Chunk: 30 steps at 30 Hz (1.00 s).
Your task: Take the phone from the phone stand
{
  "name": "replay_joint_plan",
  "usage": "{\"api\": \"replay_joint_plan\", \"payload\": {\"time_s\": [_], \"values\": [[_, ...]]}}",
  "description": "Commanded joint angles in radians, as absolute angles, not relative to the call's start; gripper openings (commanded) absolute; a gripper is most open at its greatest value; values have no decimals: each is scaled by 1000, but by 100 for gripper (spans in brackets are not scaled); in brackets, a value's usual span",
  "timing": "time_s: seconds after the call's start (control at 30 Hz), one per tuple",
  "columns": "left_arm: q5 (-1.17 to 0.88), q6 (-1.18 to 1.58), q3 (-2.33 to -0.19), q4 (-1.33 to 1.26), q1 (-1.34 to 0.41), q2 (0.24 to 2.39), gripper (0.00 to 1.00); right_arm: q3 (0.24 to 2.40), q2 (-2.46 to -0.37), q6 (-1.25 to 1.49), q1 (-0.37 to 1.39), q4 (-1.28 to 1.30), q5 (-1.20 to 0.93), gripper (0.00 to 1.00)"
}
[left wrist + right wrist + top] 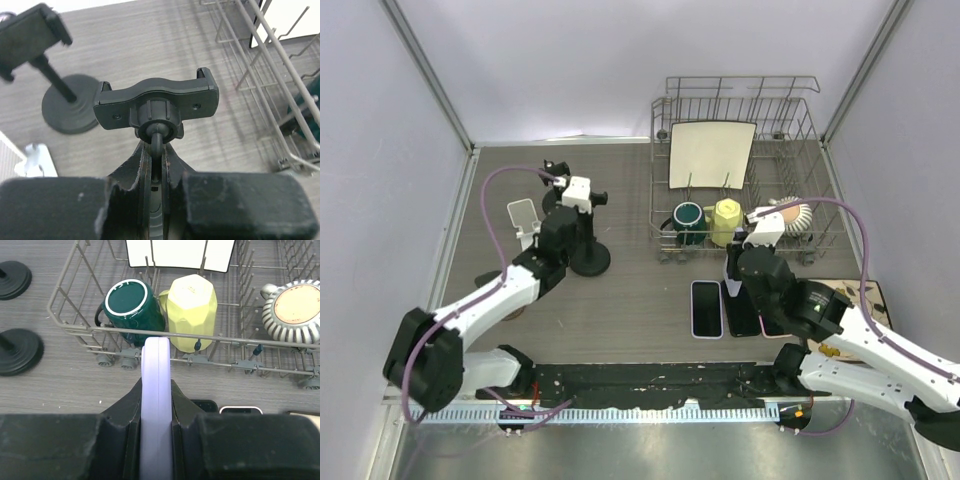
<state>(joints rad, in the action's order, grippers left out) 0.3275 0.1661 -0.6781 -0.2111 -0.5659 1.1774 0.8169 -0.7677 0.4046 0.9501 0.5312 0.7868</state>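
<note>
My left gripper (570,240) (156,150) is shut on the thin stem of a black phone stand (156,97), whose clamp stands open and holds nothing. Its round base (591,261) is off the table. My right gripper (744,262) (156,395) is shut on a phone in a lilac case (156,360). It holds the phone edge-on, above the table in front of the dish rack (70,322). In the top view the held phone is mostly hidden by the right wrist.
A second black stand (30,37) (556,178) and a white stand (523,220) are behind the held one. A lilac phone (706,308) and a black phone (741,312) lie flat at centre. The rack (665,240) holds a green mug (134,305), a yellow mug (192,307) and a plate (711,153).
</note>
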Motion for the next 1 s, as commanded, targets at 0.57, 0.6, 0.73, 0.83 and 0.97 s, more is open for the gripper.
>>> {"api": "replay_joint_plan", "payload": {"time_s": [0.57, 0.6, 0.73, 0.83, 0.97], "values": [[77, 123, -919, -539, -428, 1513, 50, 865, -649, 380, 954, 566, 753, 1], [74, 120, -913, -529, -428, 1496, 55, 870, -652, 377, 956, 561, 750, 1], [58, 100, -864, -450, -436, 1357, 76, 891, -669, 367, 954, 535, 741, 1], [74, 61, -822, -391, -463, 1226, 85, 925, -712, 371, 954, 517, 727, 1], [101, 19, -789, -283, -558, 1067, 88, 980, -793, 402, 954, 505, 683, 1]]}}
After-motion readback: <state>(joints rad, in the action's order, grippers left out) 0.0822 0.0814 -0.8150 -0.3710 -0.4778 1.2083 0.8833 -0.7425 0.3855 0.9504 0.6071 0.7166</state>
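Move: The left hand still grips the empty phone stand by its stem; the table spot it goes to is some 10 cm ahead, 3 cm right and about 14 cm below. Another empty stand is roughly 13 cm ahead and 7 cm left, the white folding stand 8 cm ahead and 15 cm left, both lower. From the right hand, still holding a phone, that spot is about 20 cm ahead, 28 cm left and well below. The left hand takes the gripped stand about 10 cm forward, opens to release it, then rises and backs off. ##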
